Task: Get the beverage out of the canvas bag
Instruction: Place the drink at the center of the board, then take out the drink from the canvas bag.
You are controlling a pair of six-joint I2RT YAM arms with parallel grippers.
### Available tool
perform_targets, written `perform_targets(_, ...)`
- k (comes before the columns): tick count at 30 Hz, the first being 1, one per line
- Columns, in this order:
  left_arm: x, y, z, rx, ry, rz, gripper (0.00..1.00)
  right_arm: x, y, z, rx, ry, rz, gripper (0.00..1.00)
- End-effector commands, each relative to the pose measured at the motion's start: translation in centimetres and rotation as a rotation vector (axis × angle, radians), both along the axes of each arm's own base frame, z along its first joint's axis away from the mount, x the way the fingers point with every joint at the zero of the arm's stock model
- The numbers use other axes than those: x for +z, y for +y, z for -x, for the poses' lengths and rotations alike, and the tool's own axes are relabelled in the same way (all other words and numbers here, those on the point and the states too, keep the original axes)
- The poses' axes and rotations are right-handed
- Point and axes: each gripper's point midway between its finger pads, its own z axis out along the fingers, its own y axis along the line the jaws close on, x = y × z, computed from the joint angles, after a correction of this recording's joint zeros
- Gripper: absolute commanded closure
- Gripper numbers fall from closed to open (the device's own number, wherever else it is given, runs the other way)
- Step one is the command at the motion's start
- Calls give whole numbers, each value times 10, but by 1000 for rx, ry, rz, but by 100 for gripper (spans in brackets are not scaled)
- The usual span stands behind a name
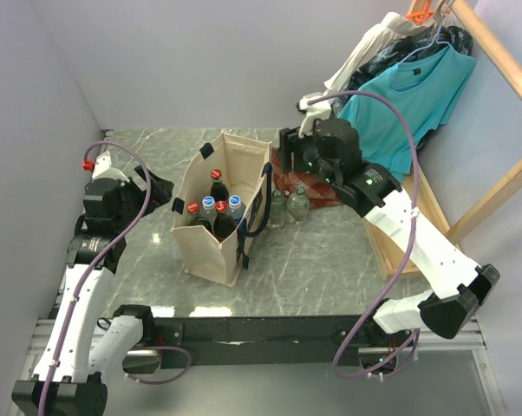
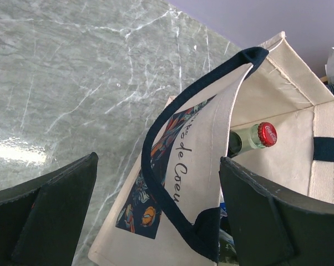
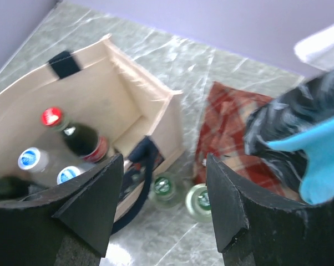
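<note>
The beige canvas bag point(image 1: 211, 247) stands upright mid-table, its navy handles hanging loose. Inside it are several beverage bottles: red caps point(image 1: 216, 174) and white-blue caps point(image 1: 235, 200). Two clear bottles with green caps point(image 1: 277, 206) point(image 1: 299, 202) stand on the table just right of the bag. My left gripper point(image 1: 163, 192) is open beside the bag's left wall, its fingers point(image 2: 50, 210) either side of the printed panel point(image 2: 172, 166) without touching it. A red-capped bottle point(image 2: 267, 133) shows inside. My right gripper point(image 1: 287, 149) hangs open and empty above the two green-capped bottles point(image 3: 166, 187).
A red plaid cloth point(image 1: 317, 186) lies behind the two outside bottles. A wooden rack point(image 1: 504, 186) with a teal shirt point(image 1: 408, 104) and other clothes fills the right side. Walls close off the back and left of the marble table point(image 1: 330, 260).
</note>
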Motion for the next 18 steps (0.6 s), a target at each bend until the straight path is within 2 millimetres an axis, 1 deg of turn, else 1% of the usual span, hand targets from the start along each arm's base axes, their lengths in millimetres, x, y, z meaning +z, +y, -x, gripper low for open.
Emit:
perform_targets(1,16,-6,-5,-32,-51,14,4,4,28,13,112,18,59,33)
perform_targets(2,16,-6,-5,-33,-49,15,4,10,32,15,115,10,61,33)
perform_targets(5,14,-6,-5,-34,-42,11,4,13,45,20,145,2,66,33)
perform_targets(7,15,-5,-5,-33,-46,6,4,13,51,22,158,6,61,33)
perform_targets(11,13,-5,-3,-31,-44,6,4,11,70,39,226,24,49,33)
perform_targets(17,9,-7,-4,-39,-44,13,4,-10,82,53,268,70,63,33)
perform_targets(18,9,-7,-4,-42,-45,16,4,-13,85,58,288,76,65,34)
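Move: The blue-capped bottle in the bag's near right corner is about 13 cm left of the right hand, 1 cm back and 26 cm below. The lone red-capped bottle is some 18 cm left and 6 cm ahead; outside the bag two clear bottles stand about 2 cm ahead, one 2 cm left, the other 4 cm right. From the left hand the blue-capped bottle is roughly 18 cm right, 3 cm ahead, 17 cm lower. Right hand, empty, swings about 8 cm left and 5 cm back towards the bag's bottles, turning 15 degrees counter-clockwise. ##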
